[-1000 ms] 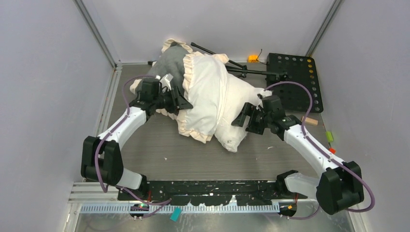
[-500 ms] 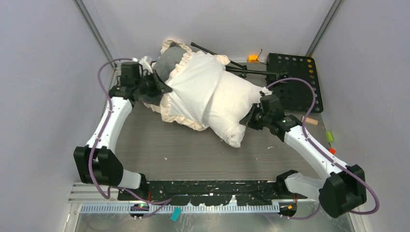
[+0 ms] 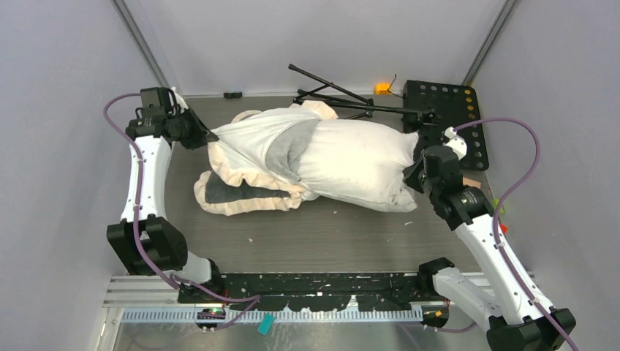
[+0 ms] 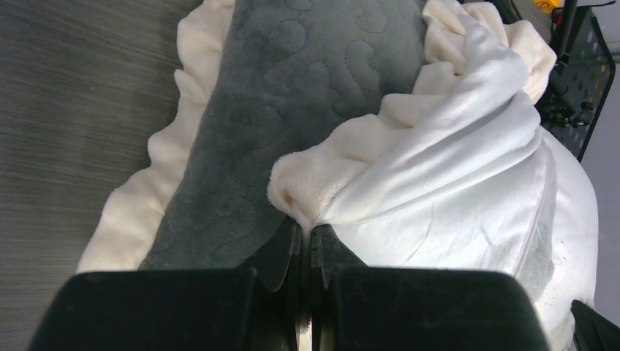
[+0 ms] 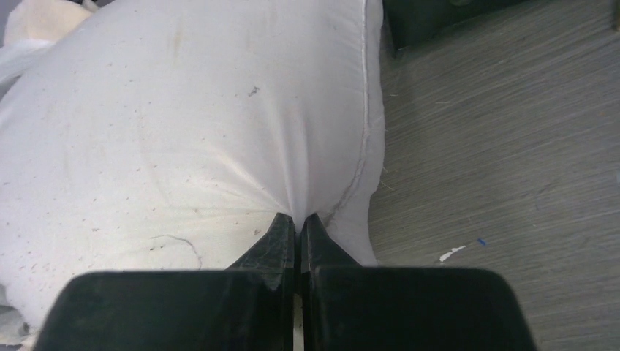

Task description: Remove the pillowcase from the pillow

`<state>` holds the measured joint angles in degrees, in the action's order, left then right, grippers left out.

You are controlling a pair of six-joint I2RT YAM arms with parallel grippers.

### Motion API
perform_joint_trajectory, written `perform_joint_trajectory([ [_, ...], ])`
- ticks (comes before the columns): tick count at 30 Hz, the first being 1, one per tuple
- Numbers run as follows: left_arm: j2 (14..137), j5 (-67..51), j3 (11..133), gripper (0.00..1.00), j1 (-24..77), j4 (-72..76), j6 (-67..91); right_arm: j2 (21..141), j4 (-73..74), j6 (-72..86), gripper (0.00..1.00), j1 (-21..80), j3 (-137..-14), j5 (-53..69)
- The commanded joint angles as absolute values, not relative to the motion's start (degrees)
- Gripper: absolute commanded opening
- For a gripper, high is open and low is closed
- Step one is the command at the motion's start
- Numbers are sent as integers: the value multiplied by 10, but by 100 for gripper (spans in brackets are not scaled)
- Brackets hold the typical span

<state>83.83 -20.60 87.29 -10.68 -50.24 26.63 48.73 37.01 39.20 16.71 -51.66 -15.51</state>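
Note:
The pillowcase [image 3: 252, 157], cream-white with a grey plush face and ruffled frill, lies stretched across the table's left half. Its right part still wraps the pillow [image 3: 365, 161], a plump off-white speckled cushion lying toward the right. My left gripper [image 3: 207, 136] is at the far left, shut on the pillowcase's frilled edge [image 4: 311, 194]. My right gripper [image 3: 411, 170] is shut on the pillow's right end, pinching its fabric [image 5: 292, 197] beside the seam. In the left wrist view the grey plush [image 4: 292, 88] spreads ahead of the pinched frill.
A black folded tripod [image 3: 343, 93] lies at the back behind the pillow. A black perforated plate [image 3: 460, 117] sits at the back right, with a small orange piece [image 3: 382, 88] near it. Grey walls close in on both sides.
Both grippers closed on fabric and pulled apart. The left arm swung out to the far left with the pillowcase. The right arm drew the pillow rightward, flattening the bundle.

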Motion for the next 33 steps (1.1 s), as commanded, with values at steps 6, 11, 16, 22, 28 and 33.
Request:
perform_joint_trajectory([
  [6,796,-174,804,3,-118,-430,273,484,389,306,16,147,-556,-130],
  [11,734,-140,806,56,-50,-476,253,515,417,277,85,147,-602,-31],
  [16,658,-33,803,100,88,-493,257,555,463,264,88,154,-653,9],
  [22,648,31,817,100,239,-472,258,600,470,261,89,224,-661,-23],
  [28,714,94,855,100,357,-468,232,645,468,268,90,262,-667,-50],
  [33,770,146,887,100,410,-468,218,667,454,270,91,265,-657,-81],
])
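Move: The left hand still pinches the pillowcase's gathered hem. The pillowcase's grey band lies about 21 cm to its right, 5 cm back and 12 cm below, and the grey flap about 6 cm right, 18 cm back and 20 cm below. The right hand still pinches the pillow's end. The pillow's bare middle is some 13 cm to its left, 4 cm ahead and 8 cm lower; the perforated plate is roughly 14 cm right, 17 cm ahead and 18 cm lower. Down about 4 cm goes the left hand with the hem; its fingers open wide and let go, then it rises and swings right some 20 cm and back, over the pillowcase towards the grey band, turning clockwise and dipping late. The right hand opens, releases the pillow's end, lifts slightly and arcs left about 8 cm over the pillow, turning counter-clockwise and tipping down as it sinks, fingers still open. ##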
